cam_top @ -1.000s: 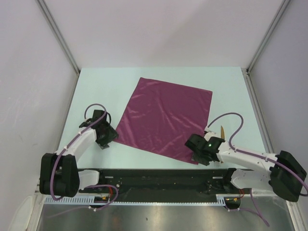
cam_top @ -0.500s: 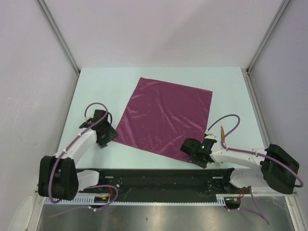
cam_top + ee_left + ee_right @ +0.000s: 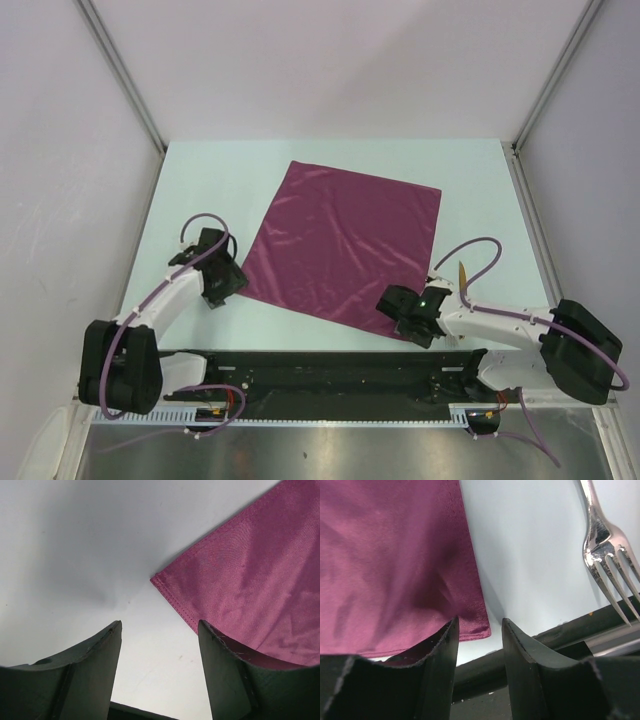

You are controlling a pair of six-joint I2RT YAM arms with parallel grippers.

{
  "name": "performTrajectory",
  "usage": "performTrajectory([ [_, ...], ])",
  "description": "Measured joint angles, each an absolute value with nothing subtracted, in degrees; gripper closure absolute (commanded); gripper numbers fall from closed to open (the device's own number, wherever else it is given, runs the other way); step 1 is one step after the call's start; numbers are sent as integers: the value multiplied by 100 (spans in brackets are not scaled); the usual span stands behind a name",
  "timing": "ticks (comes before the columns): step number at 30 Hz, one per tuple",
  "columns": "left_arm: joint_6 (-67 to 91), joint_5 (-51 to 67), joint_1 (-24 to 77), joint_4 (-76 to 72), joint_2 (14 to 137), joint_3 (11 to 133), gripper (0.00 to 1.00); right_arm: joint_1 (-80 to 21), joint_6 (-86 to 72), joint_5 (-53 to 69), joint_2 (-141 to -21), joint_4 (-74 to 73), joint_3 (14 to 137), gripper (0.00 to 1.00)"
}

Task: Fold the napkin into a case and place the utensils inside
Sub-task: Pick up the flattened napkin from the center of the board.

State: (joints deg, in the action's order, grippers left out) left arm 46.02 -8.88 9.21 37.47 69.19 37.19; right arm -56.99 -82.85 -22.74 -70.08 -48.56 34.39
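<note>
The plum-magenta napkin (image 3: 345,250) lies spread flat in one layer on the pale table; no case is in view. My left gripper (image 3: 222,283) stands open at its near-left corner, and in the left wrist view that corner of the napkin (image 3: 240,580) lies just beyond the left gripper (image 3: 159,625), the right finger (image 3: 235,675) over the hem. My right gripper (image 3: 400,318) is open at the near-right corner; the napkin (image 3: 395,555) ends right at the right gripper (image 3: 480,622). Of the utensils, a silver fork (image 3: 607,555) and a golden-yellow piece (image 3: 461,272) lie right of the napkin.
A black rail (image 3: 320,370) runs along the table's near edge, close by the right gripper. Metal frame posts (image 3: 120,75) rise at the far corners. The right arm's purple cable (image 3: 470,245) arcs over the golden piece.
The right gripper has turned slightly at the napkin's near-right corner, and its jaws have parted a little. The left gripper has barely moved. The napkin lies as before.
</note>
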Motion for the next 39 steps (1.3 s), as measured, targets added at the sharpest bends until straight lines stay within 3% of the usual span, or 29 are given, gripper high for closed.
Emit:
performTrajectory([
  [4,4602,-893,967,3747,6989,3719,30,-5704,-8250,-2268,-7185,-4799,3465,74],
  [5,4602,-897,985,3750,7015,3719,30,-5704,-8254,-2265,-7220,-4783,3483,85],
  [12,4604,-1028,1061,3769,7520,3780,35,-5704,-8228,-2263,-7349,-4685,3592,100],
  [24,4698,-1323,1066,3553,8066,4128,47,-5675,-8093,-2246,-7129,-4613,3474,100],
  [27,4705,-1363,1066,3514,8173,4171,56,-5645,-8073,-2244,-7004,-4611,3430,100],
  [30,4711,-1404,1066,3476,8217,4191,72,-5612,-8073,-2241,-6847,-4609,3376,100],
  [33,4751,-1426,1048,3385,8252,4204,99,-5601,-8027,-2235,-6744,-4602,3354,100],
  [39,4639,-1157,952,3070,8235,4185,100,-5601,-7658,-2206,-6582,-4477,3286,100],
])
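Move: The napkin's near left corner lies about 3 cm ahead of the left hand and some 2 cm below it, in line left to right; the napkin's middle is roughly 10 cm ahead and 27 cm right. For the right hand, the near right corner is practically between the fingers, about 1 cm left and 1 cm lower. The fork's middle lies about 7 cm ahead and 9 cm right of that hand, the knife roughly 10 cm ahead and 13 cm right. Closing early, the right hand shifts about 1 cm left and pinches the near right corner, then keeps hold while rising some 1 cm. The left hand sinks roughly 2 cm, drawing back slightly, then slides forward about 4.5 cm, low, to the near left corner, tipping slightly, and shuts its half-open fingers on it towards the end. ##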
